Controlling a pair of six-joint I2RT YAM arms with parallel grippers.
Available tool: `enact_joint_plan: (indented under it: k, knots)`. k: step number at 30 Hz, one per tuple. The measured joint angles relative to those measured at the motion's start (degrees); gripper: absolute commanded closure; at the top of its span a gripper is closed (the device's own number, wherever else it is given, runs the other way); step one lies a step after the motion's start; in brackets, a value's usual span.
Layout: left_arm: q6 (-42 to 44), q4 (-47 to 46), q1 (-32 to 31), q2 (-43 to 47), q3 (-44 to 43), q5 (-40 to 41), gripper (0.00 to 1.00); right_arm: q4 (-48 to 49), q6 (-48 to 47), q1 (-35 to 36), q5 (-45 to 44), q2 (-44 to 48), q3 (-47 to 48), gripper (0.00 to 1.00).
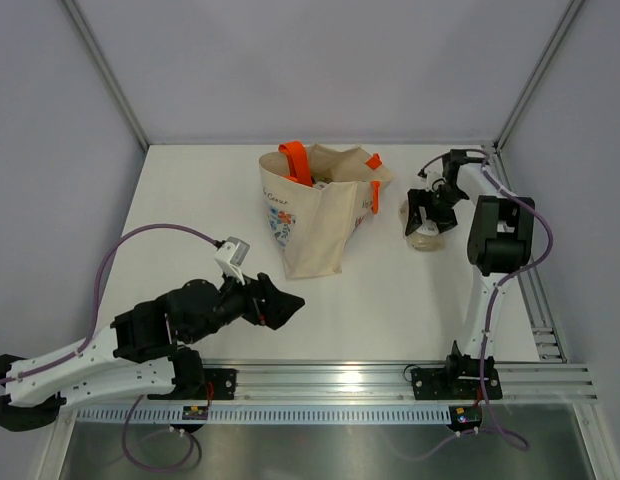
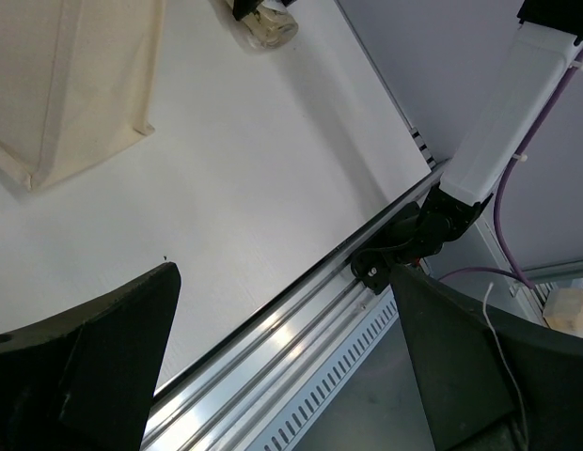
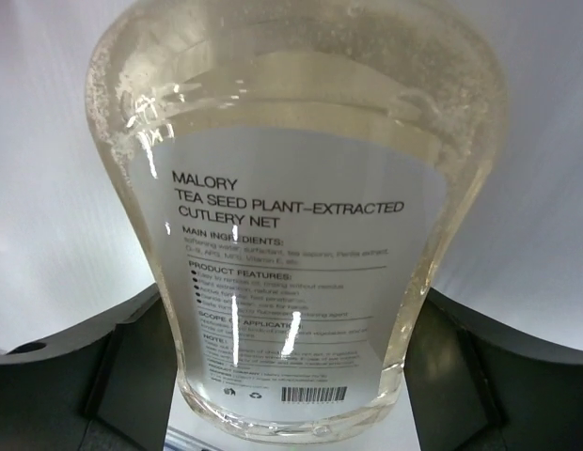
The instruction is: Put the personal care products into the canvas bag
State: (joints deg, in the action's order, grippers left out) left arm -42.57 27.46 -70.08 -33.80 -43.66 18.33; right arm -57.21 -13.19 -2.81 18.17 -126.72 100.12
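Note:
The canvas bag [image 1: 310, 215] stands upright at mid-table, beige with orange handles [image 1: 293, 160]; a corner of the bag [image 2: 75, 85] shows in the left wrist view. To its right a pale clear bottle [image 1: 424, 238] [image 2: 270, 28] lies on the table. My right gripper [image 1: 428, 228] reaches down over it. In the right wrist view the bottle [image 3: 291, 235] fills the frame, and the right gripper [image 3: 291, 319] has a dark finger [image 3: 141, 376] pressed to each side. My left gripper [image 1: 290, 305] [image 2: 282, 282] hangs open and empty near the front edge.
An aluminium rail [image 1: 390, 378] [image 2: 273, 348] runs along the near edge, with the right arm's base [image 2: 404, 244] bolted to it. A second rail [image 1: 542, 320] lines the right side. Grey walls close in the back and both sides.

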Motion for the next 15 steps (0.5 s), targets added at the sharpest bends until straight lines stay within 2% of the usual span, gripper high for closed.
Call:
enact_joint_plan:
  k: [6, 10, 15]
  knots:
    - [0.7, 0.3, 0.0, 0.0, 0.0, 0.2, 0.01, 4.3, -0.9, -6.1, 14.8, 8.7, -12.9, 0.94]
    - [2.3, 0.9, 0.0, -0.3, -0.7, 0.7, 0.01, 5.1, -0.7, -9.0, 23.8, 12.1, -15.0, 0.96]
    - [4.0, 1.7, 0.0, -0.3, -2.3, 1.9, 0.01, 7.3, 0.5, -8.9, 34.5, 15.1, -14.7, 0.97]
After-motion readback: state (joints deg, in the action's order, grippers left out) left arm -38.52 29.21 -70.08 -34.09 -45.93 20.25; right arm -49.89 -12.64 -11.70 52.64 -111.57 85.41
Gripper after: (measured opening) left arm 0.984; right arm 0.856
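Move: Over the far right of the table, the right hand already has the clear bottle between its fingers. The canvas bag it is bound for stands about 24 cm to its left and some 7 cm nearer the base, its middle roughly 11 cm higher, with nothing else standing between them. From the empty left hand, the bag lies about 21 cm ahead, 4 cm to the right and 12 cm lower. Keeping its grip on the clear bottle, the right hand first draws back about 3 cm close over the table, then climbs steeply to some 9 cm higher, easing left towards the bag late in the rise. The wrist rolls roughly 35 degrees as it goes, swinging the downward fingers out to the left, bag side. ##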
